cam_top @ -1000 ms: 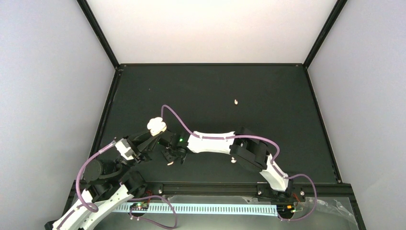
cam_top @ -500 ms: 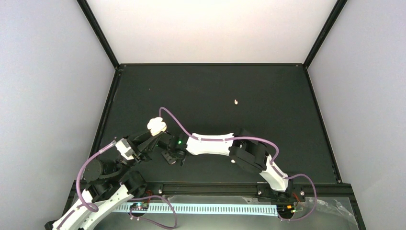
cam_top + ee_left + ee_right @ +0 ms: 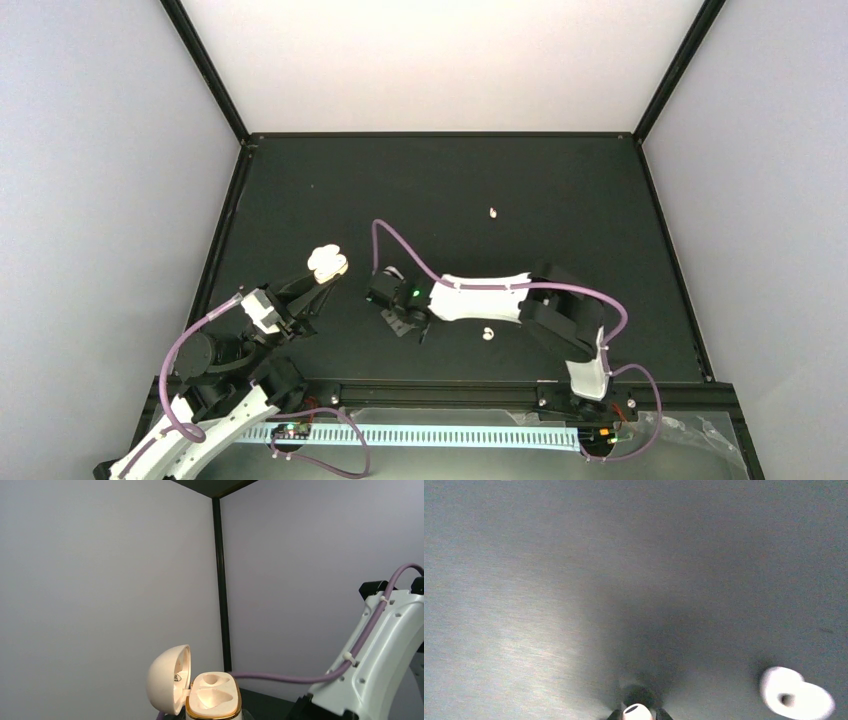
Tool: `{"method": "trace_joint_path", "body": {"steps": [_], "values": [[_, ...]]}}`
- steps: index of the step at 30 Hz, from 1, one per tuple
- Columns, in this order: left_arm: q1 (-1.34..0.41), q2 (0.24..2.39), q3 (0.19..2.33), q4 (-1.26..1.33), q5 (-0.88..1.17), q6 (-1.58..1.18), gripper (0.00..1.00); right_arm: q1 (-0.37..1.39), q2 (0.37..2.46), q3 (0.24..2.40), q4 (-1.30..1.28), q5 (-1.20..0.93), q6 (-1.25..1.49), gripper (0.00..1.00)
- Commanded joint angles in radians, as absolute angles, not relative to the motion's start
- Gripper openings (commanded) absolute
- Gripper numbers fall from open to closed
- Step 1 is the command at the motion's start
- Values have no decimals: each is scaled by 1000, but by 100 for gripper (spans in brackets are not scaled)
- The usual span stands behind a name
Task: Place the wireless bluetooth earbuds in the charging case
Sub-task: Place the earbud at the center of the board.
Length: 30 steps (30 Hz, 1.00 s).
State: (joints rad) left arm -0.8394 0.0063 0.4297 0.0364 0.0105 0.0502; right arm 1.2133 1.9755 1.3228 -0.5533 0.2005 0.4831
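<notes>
My left gripper [image 3: 319, 279] is shut on the white charging case [image 3: 327, 262] and holds it up off the mat. In the left wrist view the charging case [image 3: 214, 696] stands open, lid [image 3: 167, 685] swung left, and both gold-rimmed wells are bare. My right gripper [image 3: 408, 324] hovers low over the mat right of the case. In the right wrist view a small white earbud [image 3: 637, 711] sits pinched between the dark fingertips of my right gripper [image 3: 636, 715]. A curled earbud [image 3: 487, 334] lies on the mat by the right arm and is not the curled earbud [image 3: 796, 699] at lower right. Another earbud [image 3: 494, 212] lies farther back.
The dark mat [image 3: 560, 200] is fenced by a black frame rail [image 3: 440, 134] with pale walls around it. The right arm's white link and purple cable [image 3: 480, 295] stretch across the near middle. The right arm [image 3: 380, 660] fills the right side of the left wrist view.
The right gripper closed over the earbud lying near the left arm, and the arm swung right, away from the case. That earbud is gone from the mat. The left arm held still.
</notes>
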Motion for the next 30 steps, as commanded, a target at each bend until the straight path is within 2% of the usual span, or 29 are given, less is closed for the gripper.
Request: {"method": "trace_joint_path", "body": {"steps": [1, 8, 13, 21, 30], "values": [[-841, -99, 456, 37, 20, 48, 2, 1158, 1850, 1235, -549, 298, 425, 16], [-841, -42, 453, 62, 65, 32, 1, 1074, 1740, 1138, -579, 423, 345, 15], [-841, 7, 445, 110, 104, 23, 1, 944, 1684, 1053, -533, 397, 358, 15], [-841, 75, 448, 135, 166, 13, 2, 841, 1776, 1122, -500, 387, 286, 15], [-841, 66, 443, 123, 189, 17, 2, 829, 1841, 1157, -511, 335, 278, 17]]}}
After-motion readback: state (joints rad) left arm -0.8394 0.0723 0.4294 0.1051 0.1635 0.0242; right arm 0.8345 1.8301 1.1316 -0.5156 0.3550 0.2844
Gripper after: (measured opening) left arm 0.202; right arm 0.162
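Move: The bare spot at the middle of the board lies about 12 cm ahead of the right hand, which already holds an earbud low over the table, and some 15 cm to its right. A loose earbud lies roughly 7 cm ahead and 7 cm right of this hand; another is level with it, about 19 cm to its right. From the raised left hand, the spot is about 20 cm ahead, 23 cm right and 36 cm below. Rightward and forward, in a low arc of about 15 cm right and 12 cm forward, the right hand carries the pinched earbud close by the loose one to the board's middle. It rises nearly 4 cm, then sinks about 3, turning some 15 degrees clockwise. The left hand keeps its grip on the open case, shifting 2–3 cm right and slightly back. ##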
